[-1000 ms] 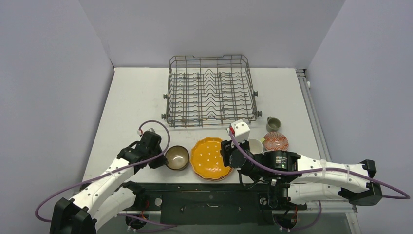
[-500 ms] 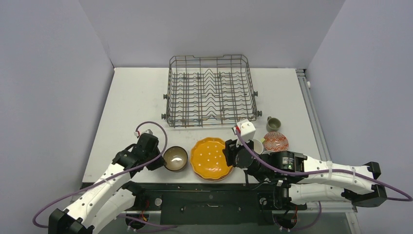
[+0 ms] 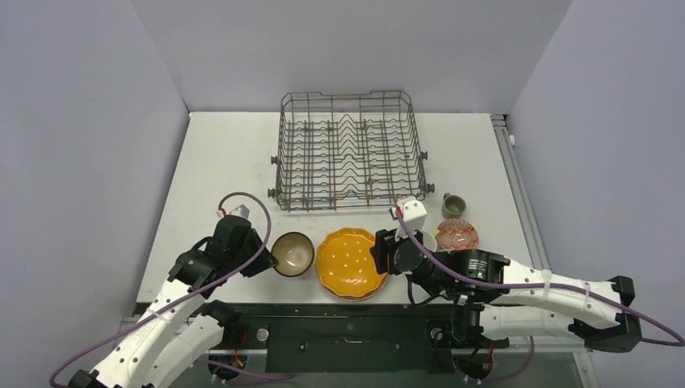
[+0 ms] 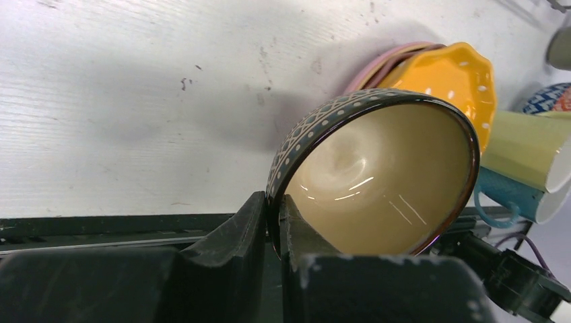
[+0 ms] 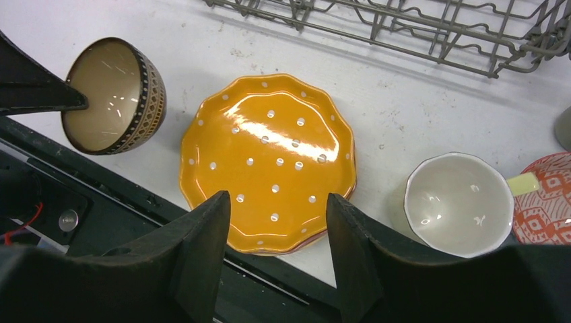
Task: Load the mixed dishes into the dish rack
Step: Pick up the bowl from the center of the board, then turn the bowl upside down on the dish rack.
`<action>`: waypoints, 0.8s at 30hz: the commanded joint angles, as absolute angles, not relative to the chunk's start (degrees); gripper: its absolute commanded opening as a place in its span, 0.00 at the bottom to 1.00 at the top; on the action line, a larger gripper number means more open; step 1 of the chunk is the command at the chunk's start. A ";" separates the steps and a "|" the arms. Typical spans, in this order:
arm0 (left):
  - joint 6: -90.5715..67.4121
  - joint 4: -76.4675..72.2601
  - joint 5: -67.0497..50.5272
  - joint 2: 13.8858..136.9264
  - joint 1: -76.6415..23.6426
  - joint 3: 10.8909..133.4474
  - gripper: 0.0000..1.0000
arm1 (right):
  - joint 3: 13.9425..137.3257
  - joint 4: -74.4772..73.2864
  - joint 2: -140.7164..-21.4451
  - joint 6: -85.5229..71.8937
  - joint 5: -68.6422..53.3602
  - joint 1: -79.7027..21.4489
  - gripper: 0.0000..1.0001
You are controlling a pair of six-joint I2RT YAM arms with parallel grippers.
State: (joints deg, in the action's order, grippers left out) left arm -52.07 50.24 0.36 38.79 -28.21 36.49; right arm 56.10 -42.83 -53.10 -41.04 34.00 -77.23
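My left gripper (image 3: 265, 260) (image 4: 276, 215) is shut on the rim of the dark brown bowl (image 3: 292, 253) (image 4: 377, 175) (image 5: 111, 94), one finger inside its cream interior and one outside. The bowl is tilted on its side. To its right lies the orange dotted plate (image 3: 349, 263) (image 5: 269, 158) on top of a stack with pink edges showing. My right gripper (image 3: 381, 252) (image 5: 277, 202) is open above the plate's right edge, holding nothing. The dish rack (image 3: 347, 149) (image 5: 404, 27) stands at the back with no dishes in it.
A pale-yellow mug (image 3: 424, 241) (image 5: 458, 202) sits right of the plates, with a blue mug (image 4: 512, 198) next to it. A patterned bowl (image 3: 458, 234) (image 5: 549, 198) and a grey mug (image 3: 452, 204) stand further right. The table's near edge and a black rail run just below the plates.
My left gripper has moved up with the bowl, tipping it. My right gripper has shifted slightly toward the rack and its jaws have spread a little wider.
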 commanded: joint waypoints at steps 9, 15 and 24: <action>-52.48 38.82 -12.11 38.48 -28.56 43.09 0.00 | 54.02 -35.84 -49.44 -42.46 26.31 -72.76 0.70; -53.76 31.79 -16.66 39.74 -28.56 42.92 0.00 | 53.54 -33.66 -48.56 -46.05 27.19 -72.75 0.82; -54.23 25.42 -21.14 40.64 -28.56 42.20 0.00 | 51.23 -24.45 -47.67 -50.12 23.77 -72.77 0.98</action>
State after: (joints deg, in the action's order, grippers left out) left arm -52.80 35.77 -16.12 41.08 -28.40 39.20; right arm 52.18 -31.79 -48.18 -46.81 25.06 -73.10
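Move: The left hand, already holding the bowl by its rim clear of the board, has the right gripper about 29 cm to its right, 2 cm back and 11 cm higher. The orange plate is 22 cm right of it, 5 cm ahead and 10 cm below. From the right hand the bowl lies about 24 cm left, 4 cm ahead and 12 cm lower; the orange plate 7 cm left, 7 cm ahead and 21 cm below; the green mug 14 cm right, 10 cm ahead and 17 cm below. Rightward and up, about 6 cm each way, the left hand carries the bowl towards the right gripper, keeping its rim pinch and swinging its fingers outward to the right by some 20 degrees. Meanwhile the right hand dips slightly, then rises and eases left a couple of centimetres, its fingers levelling towards the bowl and spreading from half open to nearly wide. ##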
